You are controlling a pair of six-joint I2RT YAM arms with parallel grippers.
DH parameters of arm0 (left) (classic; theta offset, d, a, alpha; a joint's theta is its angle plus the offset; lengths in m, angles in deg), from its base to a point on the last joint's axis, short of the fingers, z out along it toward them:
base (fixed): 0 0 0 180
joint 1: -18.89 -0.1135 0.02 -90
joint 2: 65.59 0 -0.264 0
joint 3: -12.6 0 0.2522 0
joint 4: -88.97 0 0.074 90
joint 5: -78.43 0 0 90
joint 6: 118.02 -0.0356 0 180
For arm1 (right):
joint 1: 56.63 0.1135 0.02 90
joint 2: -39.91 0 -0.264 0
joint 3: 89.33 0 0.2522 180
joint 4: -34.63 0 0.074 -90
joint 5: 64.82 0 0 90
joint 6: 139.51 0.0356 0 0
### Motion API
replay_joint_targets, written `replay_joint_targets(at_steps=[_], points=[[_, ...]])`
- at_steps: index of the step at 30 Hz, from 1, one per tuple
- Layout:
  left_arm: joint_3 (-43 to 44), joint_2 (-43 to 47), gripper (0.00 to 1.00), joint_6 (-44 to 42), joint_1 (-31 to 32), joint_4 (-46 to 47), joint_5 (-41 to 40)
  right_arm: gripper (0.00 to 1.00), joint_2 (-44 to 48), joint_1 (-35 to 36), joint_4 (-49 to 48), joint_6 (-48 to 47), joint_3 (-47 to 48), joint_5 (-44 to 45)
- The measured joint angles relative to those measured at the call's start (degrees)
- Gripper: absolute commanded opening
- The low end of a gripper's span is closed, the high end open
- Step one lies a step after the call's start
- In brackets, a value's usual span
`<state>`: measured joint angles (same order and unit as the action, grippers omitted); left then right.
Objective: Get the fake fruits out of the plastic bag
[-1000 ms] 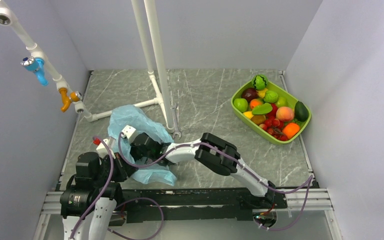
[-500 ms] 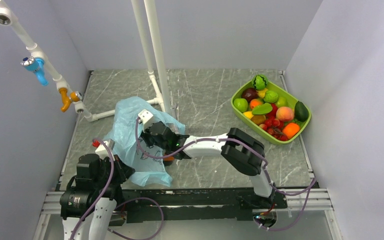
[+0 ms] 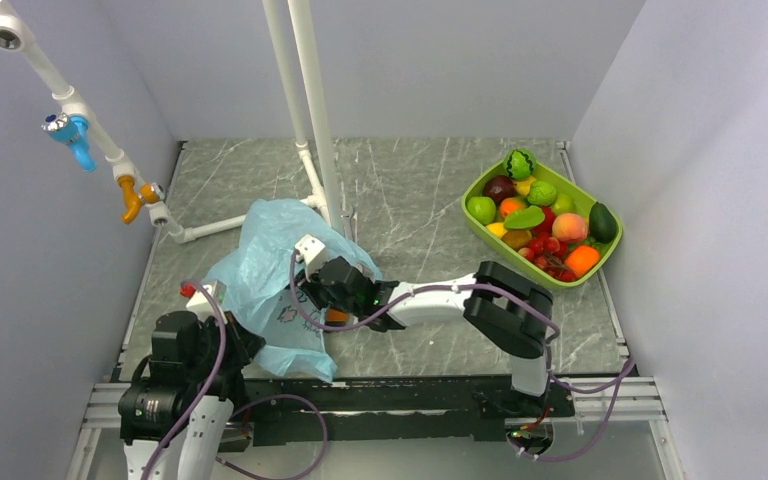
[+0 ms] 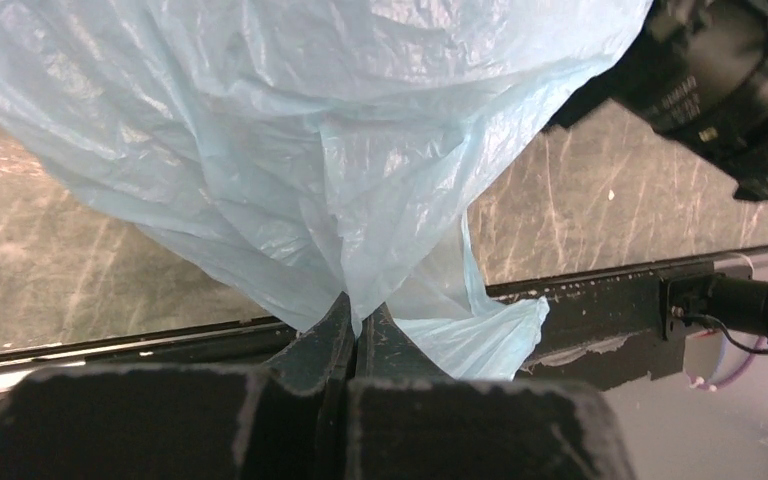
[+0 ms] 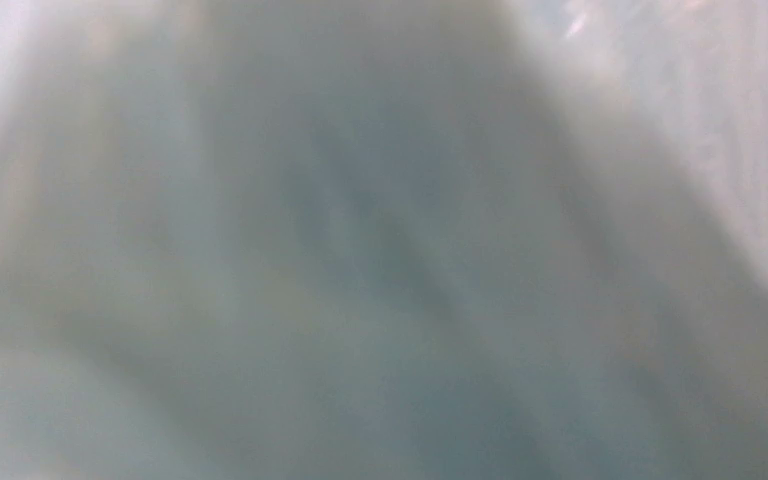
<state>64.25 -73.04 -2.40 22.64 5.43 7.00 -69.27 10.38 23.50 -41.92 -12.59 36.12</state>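
The light-blue plastic bag [image 3: 265, 255] lies crumpled at the near left of the table. My left gripper [image 4: 356, 318] is shut on a pinch of its film [image 4: 340, 150] close to the table's front edge. My right gripper [image 3: 328, 300] is tucked under the bag's right side, its fingers hidden by the film. The right wrist view is only a blurred grey-blue. A small orange piece [image 3: 337, 316] shows just below that gripper; I cannot tell whether it is held. Several fake fruits [image 3: 540, 215], among them a striped melon [image 3: 519, 163], lie in the lime-green tray [image 3: 501, 251].
A white pipe stand [image 3: 310, 100] rises just behind the bag, its foot pipes running along the table. Another pipe with blue and orange taps [image 3: 80, 140] slants down the left wall. The black front rail [image 4: 600, 300] runs under the bag's lower corner.
The right arm has swung rightward and its gripper has drawn back toward the bag's right side. The bag has puffed up and spread toward the pipe stand. An orange piece has come into sight.
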Motion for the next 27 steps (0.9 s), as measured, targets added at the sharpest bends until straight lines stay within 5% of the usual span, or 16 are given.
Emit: replay_joint_targets(at_steps=[10, 19, 27], points=[[9.33, 4.2, 0.0, 1.03, 0.04, 3.23, -9.84, 0.0, 13.81, 1.36, 4.02, 3.69, -5.49, -5.55], [17.49, -3.19, 0.0, -0.66, 0.24, 7.45, -15.3, 0.0, 20.94, 1.46, 6.29, 6.58, -5.53, -11.91], [13.31, -5.51, 0.0, -0.39, 0.35, 12.44, -15.5, 0.0, 33.33, 1.46, 9.99, 6.43, -7.1, -7.82]])
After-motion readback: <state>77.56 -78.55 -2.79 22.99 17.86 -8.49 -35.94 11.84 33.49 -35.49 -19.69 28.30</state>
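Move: My right hand is inside the blue bag, gripping the stem of the dark round fruit, which must go to the green basket about 21 cm ahead and 57 cm right, 6 cm lower. The hex key set lies level with this hand, 7 cm right; the pipe foot is 13 cm ahead and 7 cm right, both 8–9 cm down. My left hand pinches the bag's edge, its middle about 19 cm ahead, 3 cm right and 7 cm below. I draw my right hand back and to the right out of the bag, then mostly up, some 18 cm in all, tipping its fingers up about 20 degrees and keeping the stem pinched. My left hand, still pinching the bag's edge, hauls it up about 12 cm with some left and forward, its fingers tipping up too, then sinks slightly. ##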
